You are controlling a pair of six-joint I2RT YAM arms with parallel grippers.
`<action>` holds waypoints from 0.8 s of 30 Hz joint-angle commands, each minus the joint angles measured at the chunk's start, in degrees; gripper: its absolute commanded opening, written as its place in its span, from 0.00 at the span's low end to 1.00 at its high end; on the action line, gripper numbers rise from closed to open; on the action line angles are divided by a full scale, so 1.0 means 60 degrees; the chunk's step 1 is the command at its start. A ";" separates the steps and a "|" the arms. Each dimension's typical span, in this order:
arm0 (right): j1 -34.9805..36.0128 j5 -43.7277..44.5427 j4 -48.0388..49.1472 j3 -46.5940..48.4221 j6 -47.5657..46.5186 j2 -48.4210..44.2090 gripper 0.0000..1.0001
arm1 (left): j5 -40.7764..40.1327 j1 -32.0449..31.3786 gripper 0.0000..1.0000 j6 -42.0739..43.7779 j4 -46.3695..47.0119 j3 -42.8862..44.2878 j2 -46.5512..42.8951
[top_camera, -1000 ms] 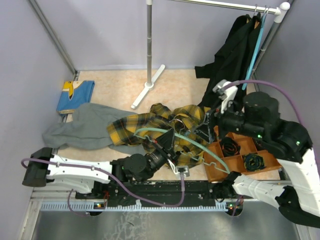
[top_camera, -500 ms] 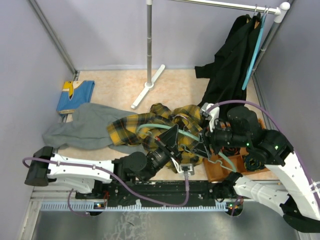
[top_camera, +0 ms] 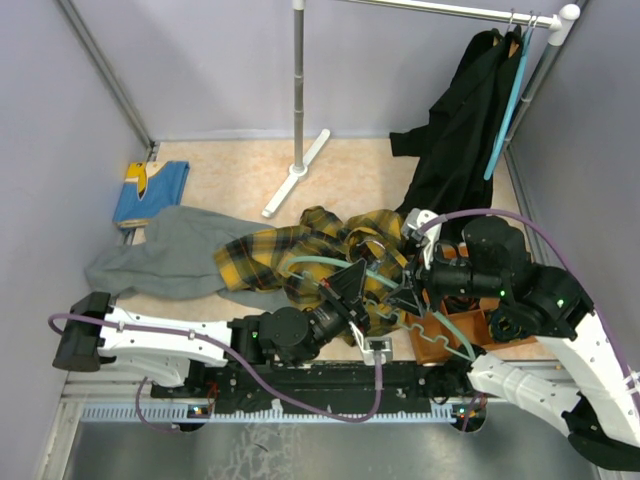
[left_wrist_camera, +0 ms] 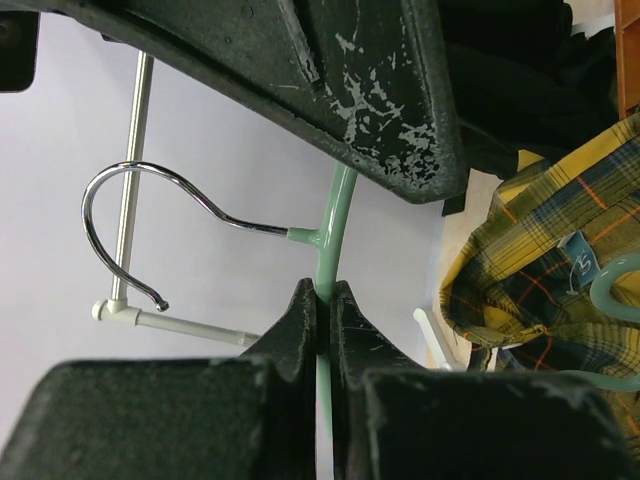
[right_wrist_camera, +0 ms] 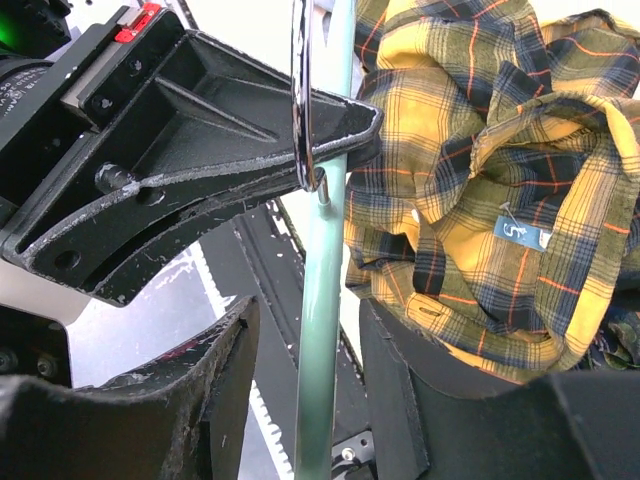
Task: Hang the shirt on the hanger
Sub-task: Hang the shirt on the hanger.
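The pale teal hanger is lifted over the crumpled yellow plaid shirt. My left gripper is shut on the hanger's stem just below the metal hook, fingertips pinching it. My right gripper straddles one teal arm of the hanger. Its jaws are open, with a gap on each side of the bar. The shirt's collar with a blue size tag bunches just right of that gripper. The hanger's wavy lower bar trails toward the right.
A grey garment lies left of the shirt, a blue folded cloth behind it. A rack pole and foot stand at the back centre. A black garment hangs from the rail at right. An orange compartment tray sits under my right arm.
My right arm came down to the hanger, and its jaws narrowed around the teal bar. The left gripper kept its grip, shifting the hanger slightly right.
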 commanded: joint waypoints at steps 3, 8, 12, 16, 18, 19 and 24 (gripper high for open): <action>-0.0022 -0.0057 0.0347 -0.0081 -0.0239 -0.0002 0.41 | 0.0132 -0.0125 0.00 -0.0281 0.0169 0.0282 -0.0103; -0.0022 -0.0139 0.0394 -0.0109 -0.0282 0.0112 0.23 | 0.0117 -0.0170 0.00 -0.0278 0.0169 0.0175 -0.0181; -0.0022 -0.0163 0.0510 -0.0117 -0.0222 0.0058 0.04 | -0.0116 -0.0183 0.04 -0.0276 0.0532 -0.0010 -0.0186; -0.0022 0.0765 0.0726 -0.0038 0.0047 -0.0139 0.00 | -0.0612 -0.0185 0.31 -0.0319 0.2063 -0.0400 -0.0342; -0.0018 0.1593 0.0751 0.0139 0.0118 -0.0240 0.00 | -0.1060 -0.0178 0.42 -0.0698 0.2339 -0.0413 -0.0499; -0.0009 0.1919 0.0756 0.0269 0.0103 -0.0279 0.00 | -0.1231 -0.0161 0.47 -0.0959 0.2322 -0.0399 -0.0613; -0.0022 0.3688 0.1379 0.0749 0.0531 -0.0607 0.00 | -0.2003 -0.0017 0.70 -0.3450 0.0838 -0.0249 -0.1572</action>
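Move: The hanger's bar already runs between the right hand's open fingers, within about a centimetre of its grip point, with the hook's neck some 4 cm to the left and 2 cm ahead. The plaid shirt lies on the table about 20 cm ahead, 10 cm left and 28 cm below; the wooden tray is 12 cm ahead and 21 cm right, equally low. From the left hand, still pinching the bar, that same spot lies about 7 cm right and 4 cm back. The hanger changes hands in the air above the plaid shirt: the right fingers close and pinch its bar while the left, almost still, keeps its pinch. The left fingers then open wide and let go, that hand easing left about 3 cm and up 2 cm, rolling some 15 degrees, as the right carries the hanger about 3 cm forward and 2 cm right, turning roughly 10 degrees clockwise. ##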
